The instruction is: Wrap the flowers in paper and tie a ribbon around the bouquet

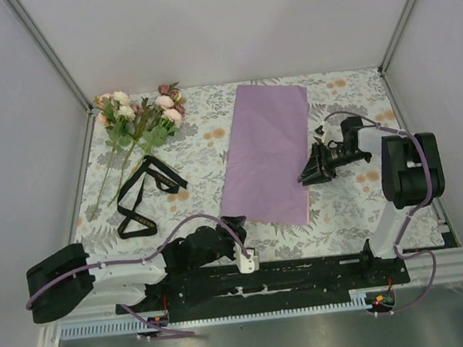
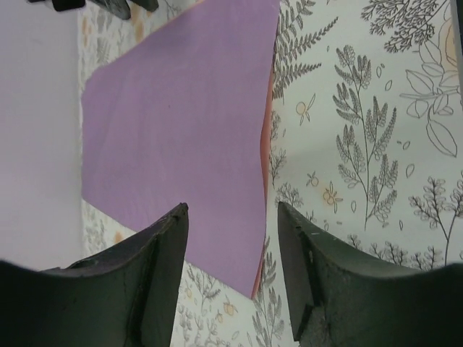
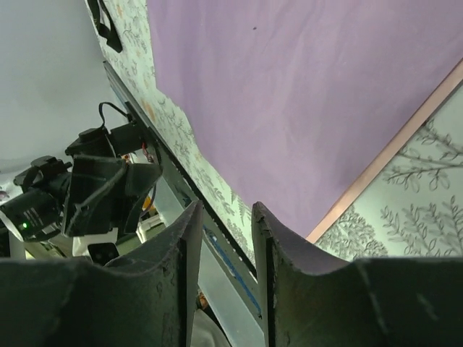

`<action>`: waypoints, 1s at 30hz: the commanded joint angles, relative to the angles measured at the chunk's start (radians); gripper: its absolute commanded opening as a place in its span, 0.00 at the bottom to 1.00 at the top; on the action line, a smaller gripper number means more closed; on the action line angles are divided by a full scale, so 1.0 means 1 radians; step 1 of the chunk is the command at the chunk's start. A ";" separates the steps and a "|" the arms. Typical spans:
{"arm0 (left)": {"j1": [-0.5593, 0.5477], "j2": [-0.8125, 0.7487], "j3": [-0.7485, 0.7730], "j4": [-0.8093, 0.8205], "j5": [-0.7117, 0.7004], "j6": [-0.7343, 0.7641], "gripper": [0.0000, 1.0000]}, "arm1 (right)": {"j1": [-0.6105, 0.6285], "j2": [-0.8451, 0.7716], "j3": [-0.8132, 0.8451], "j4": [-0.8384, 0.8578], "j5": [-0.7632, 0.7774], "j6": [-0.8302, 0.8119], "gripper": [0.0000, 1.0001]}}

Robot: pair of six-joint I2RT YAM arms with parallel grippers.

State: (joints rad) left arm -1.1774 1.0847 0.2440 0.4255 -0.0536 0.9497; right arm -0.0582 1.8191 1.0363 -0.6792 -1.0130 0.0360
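The lilac paper [image 1: 267, 151] lies flat in the middle of the floral tablecloth; a pink underside edges it in both wrist views. The flowers [image 1: 137, 117] rest at the far left, stems pointing toward me. The black ribbon [image 1: 144, 193] lies looped just in front of them. My left gripper [image 1: 235, 223] hovers at the paper's near-left corner; seen from the left wrist, the gripper [image 2: 231, 217] is open over that corner of the paper [image 2: 173, 123], nothing between its fingers. My right gripper [image 1: 308, 173] sits at the paper's right edge; its jaws [image 3: 226, 213] stand narrowly apart and empty beside the paper [image 3: 304, 94].
A black rail [image 1: 268, 276] with the arm bases runs along the near table edge. White walls with metal posts close in the back and sides. The left arm [image 3: 94, 188] shows in the right wrist view to the left of the paper.
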 commanded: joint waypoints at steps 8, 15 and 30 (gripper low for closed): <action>-0.085 0.293 -0.017 0.562 -0.072 0.112 0.55 | 0.017 0.132 -0.001 0.073 0.054 0.008 0.34; -0.113 0.423 -0.026 0.708 -0.069 0.136 0.57 | 0.044 0.102 -0.002 0.070 0.138 0.064 0.37; -0.117 0.636 0.005 0.851 -0.124 0.155 0.55 | 0.123 0.108 0.047 -0.005 0.272 0.102 0.40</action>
State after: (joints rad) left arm -1.2888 1.6703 0.2264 1.1412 -0.1421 1.0664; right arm 0.0399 1.9324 1.0500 -0.6571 -0.8257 0.1291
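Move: The paper lies below both of my hands. From my left hand its near-left corner is about 4 cm ahead, 4 cm to the left and 7 cm down; the sheet's middle is some 23 cm ahead and 10 cm right. My right hand hangs about 5 cm above the right edge, with the near-right corner some 11 cm back, straight below in line, and the sheet's middle about 12 cm ahead and 9 cm left. I lower my right hand about 5 cm onto the paper beside its right edge and keep the half-open fingertips there, tipping them some 10 degrees steeper. Meanwhile my left hand, fingers still open, slides about 5 cm right along the near edge, then sinks some 3 cm towards that edge, its fingers levelling slightly. ##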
